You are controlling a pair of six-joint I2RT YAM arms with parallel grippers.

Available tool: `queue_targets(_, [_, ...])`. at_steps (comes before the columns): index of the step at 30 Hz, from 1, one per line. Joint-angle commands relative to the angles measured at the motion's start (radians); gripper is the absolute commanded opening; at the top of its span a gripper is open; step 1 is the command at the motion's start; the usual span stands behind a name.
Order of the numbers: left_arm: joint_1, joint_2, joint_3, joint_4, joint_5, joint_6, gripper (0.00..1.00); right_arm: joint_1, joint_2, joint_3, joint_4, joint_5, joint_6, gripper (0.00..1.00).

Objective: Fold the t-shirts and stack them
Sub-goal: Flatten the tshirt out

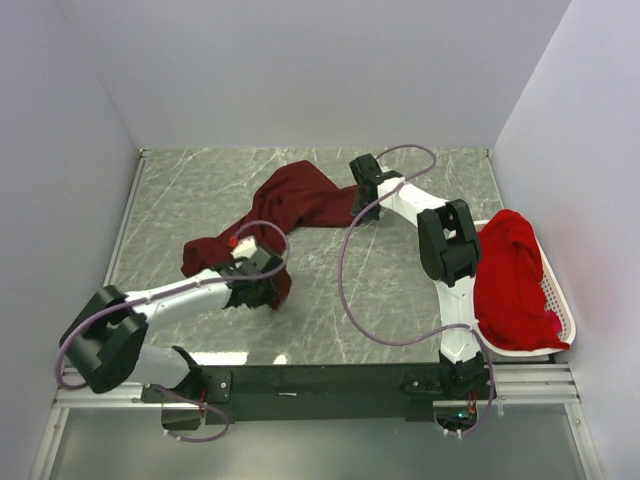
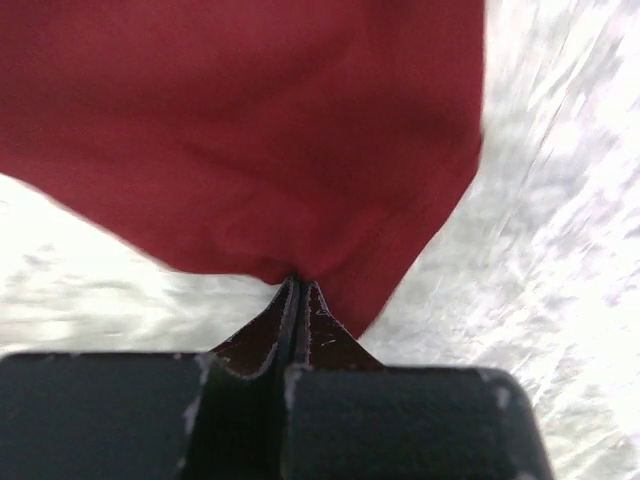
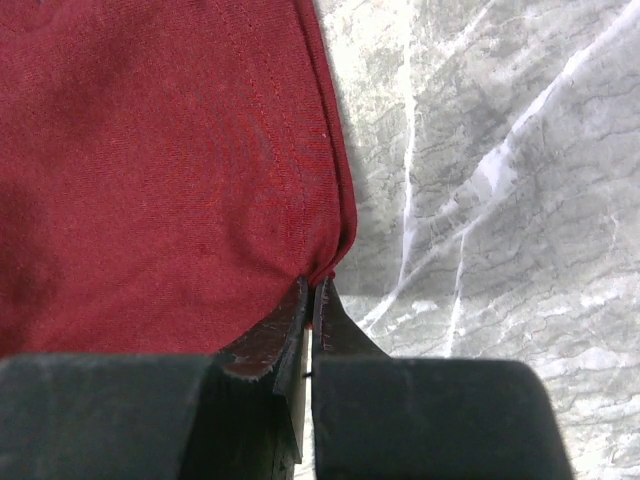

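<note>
A dark maroon t-shirt (image 1: 295,200) lies stretched across the marble table from back centre to the left. My left gripper (image 1: 272,292) is shut on its near edge; in the left wrist view the closed jaws (image 2: 300,283) pinch the cloth (image 2: 250,130), which hangs in front of them. My right gripper (image 1: 358,214) is shut on the shirt's right end; in the right wrist view the jaws (image 3: 313,280) clamp a corner of the hem of the cloth (image 3: 150,150). Bright red t-shirts (image 1: 510,270) are heaped in the basket on the right.
A white perforated basket (image 1: 560,312) stands at the table's right edge beside the right arm. Grey walls close in the table on the left, back and right. A purple cable (image 1: 345,290) loops from the right arm over the table's middle.
</note>
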Motion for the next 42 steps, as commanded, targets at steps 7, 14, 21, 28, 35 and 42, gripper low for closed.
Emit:
queue_targets(7, [0.405,-0.356,0.356,-0.217,-0.134,0.288,0.0,-0.098,-0.221,0.055,-0.053,0.077,-0.038,0.0])
queue_targets(14, [0.586,-0.405,0.654,-0.279,-0.163,0.385,0.0,-0.178,-0.513,0.047,-0.082,0.131,-0.096,0.0])
queue_targets(21, [0.753,-0.307,0.809,-0.231,-0.047,0.397,0.0,-0.234,-0.61,0.101,-0.122,0.143,-0.12,0.0])
queue_targets(28, [0.864,-0.005,0.922,-0.101,0.162,0.347,0.01,-0.227,-0.639,-0.047,-0.049,0.097,-0.103,0.0])
queue_targets(35, [0.902,0.607,1.482,-0.251,0.268,0.362,0.0,-0.081,-0.699,-0.4,0.086,0.123,-0.047,0.0])
queue_targets(42, [0.902,0.763,1.573,-0.215,0.351,0.345,0.41,-0.065,-0.648,-0.537,0.155,0.138,-0.032,0.48])
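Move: Both hands are shut on the t-shirt just above the table: the left on its near corner, the right on its right-hand end. The left's corner is bound for the bare far-left table, about 38 cm ahead and 24 cm left of that hand; the shirt's left lobe lies 11 cm ahead, 17 cm left. The right's end goes to table 10 cm back, 8 cm right. From the right hand, the shirt's middle lies level, 21 cm left; the basket 18 cm back, 32 cm right. Still pinching the t-shirt, both hands swing it up: the left some 37 cm up and 20 cm leftward, fingers tipping outward about 45 degrees, then far forward and down to the far-left table. The right rises about 32 cm and veers right, then sinks most of the way while drawing back; both sets of fingers start opening at the end, still above the table. ##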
